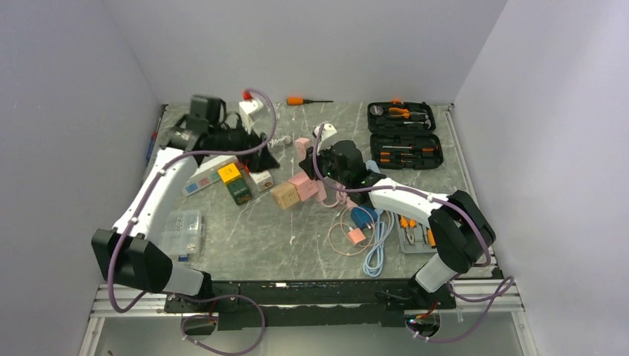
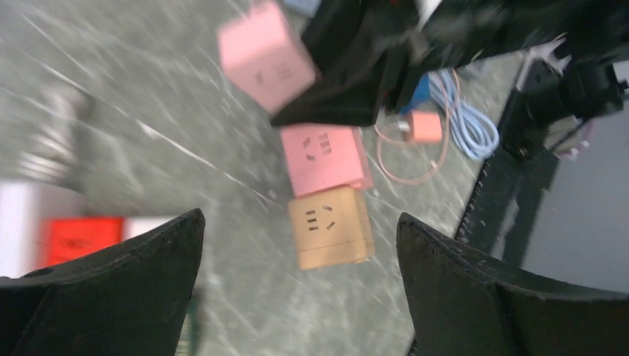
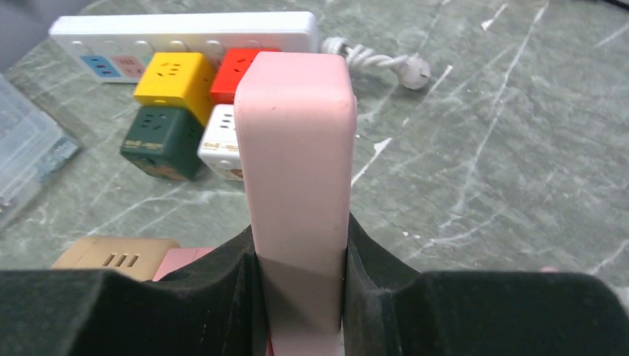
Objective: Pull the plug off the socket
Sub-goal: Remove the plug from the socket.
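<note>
My right gripper (image 1: 317, 160) (image 3: 300, 237) is shut on a pale pink socket block (image 1: 303, 146) (image 3: 297, 148) and holds it upright above the table. A white plug (image 3: 412, 70) on a short grey cord lies on the marble beyond it, apart from the socket. In the top view that plug (image 1: 280, 140) sits just past my left gripper (image 1: 265, 152). My left gripper (image 2: 300, 219) is open wide with nothing between its fingers (image 2: 133, 274). Its view is blurred and looks down on a tan cube socket (image 2: 330, 226).
A white power strip (image 3: 185, 30) lies by yellow (image 3: 172, 74), red, green (image 3: 159, 141) and white cubes. Pink (image 1: 303, 185) and tan (image 1: 284, 195) cubes sit mid-table. There are also a tool case (image 1: 404, 133), a screwdriver (image 1: 304, 100), a clear box (image 1: 184, 230) and coiled cables (image 1: 378, 241).
</note>
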Tool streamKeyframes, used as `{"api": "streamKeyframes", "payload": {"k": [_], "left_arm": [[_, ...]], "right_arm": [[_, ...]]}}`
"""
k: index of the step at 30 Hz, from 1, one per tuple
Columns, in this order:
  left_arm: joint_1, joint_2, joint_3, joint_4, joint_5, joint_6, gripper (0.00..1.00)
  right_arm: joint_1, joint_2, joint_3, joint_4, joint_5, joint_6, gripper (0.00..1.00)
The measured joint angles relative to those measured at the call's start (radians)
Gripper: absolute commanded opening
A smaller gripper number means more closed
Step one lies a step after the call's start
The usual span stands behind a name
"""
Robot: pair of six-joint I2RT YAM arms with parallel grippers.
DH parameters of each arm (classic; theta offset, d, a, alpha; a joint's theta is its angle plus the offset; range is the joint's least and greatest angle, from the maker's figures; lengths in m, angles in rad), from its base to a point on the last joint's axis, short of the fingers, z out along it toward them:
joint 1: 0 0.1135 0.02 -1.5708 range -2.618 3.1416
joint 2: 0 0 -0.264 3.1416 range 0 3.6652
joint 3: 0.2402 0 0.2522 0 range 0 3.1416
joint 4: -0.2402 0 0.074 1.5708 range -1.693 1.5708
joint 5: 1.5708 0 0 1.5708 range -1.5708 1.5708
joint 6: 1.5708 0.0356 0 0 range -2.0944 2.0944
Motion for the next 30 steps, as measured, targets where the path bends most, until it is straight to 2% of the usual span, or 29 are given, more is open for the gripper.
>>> {"api": "streamKeyframes", "payload": {"k": [2, 5, 10, 18, 30], "left_arm": [[-0.017, -0.005, -0.146, 0.043, 0.017, -0.042, 0.99], [-0.057, 0.022, -0.240, 0.060, 0.031, -0.080, 1.00], [-0.112, 0.031, -0.246, 0.116, 0.057, -0.133, 0.99], [-0.138, 0.032, -0.270, 0.203, 0.082, -0.221, 1.00], [-0.197, 0.034, -0.316, 0.200, -0.093, -0.231, 0.99]], "right_arm": [[0.022, -0.013, 0.006, -0.002, 0.010, -0.006, 0.00], [0.050, -0.034, 0.007, -0.003, 0.025, -0.016, 0.00], [0.069, -0.042, 0.013, -0.006, 0.034, -0.026, 0.00], [0.078, -0.042, 0.013, -0.007, 0.056, -0.034, 0.00], [0.093, -0.049, 0.013, -0.005, 0.097, -0.030, 0.00]]}}
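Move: The beige plug, at the end of the pink plug on the strip, lies about 16 cm below the open left hand, 7 cm back and 4 cm right. The pink plug sits some 5 cm right of the beige one and 3 cm farther out; the white plug stands 5 cm left of this hand, 4 cm back. From the right hand, which grips the strip, the beige plug is 8 cm back, 6 cm left, slightly lower. Left hand, open, sinks about 11 cm, rightward and back towards the beige plug; right raises the strip slightly. ##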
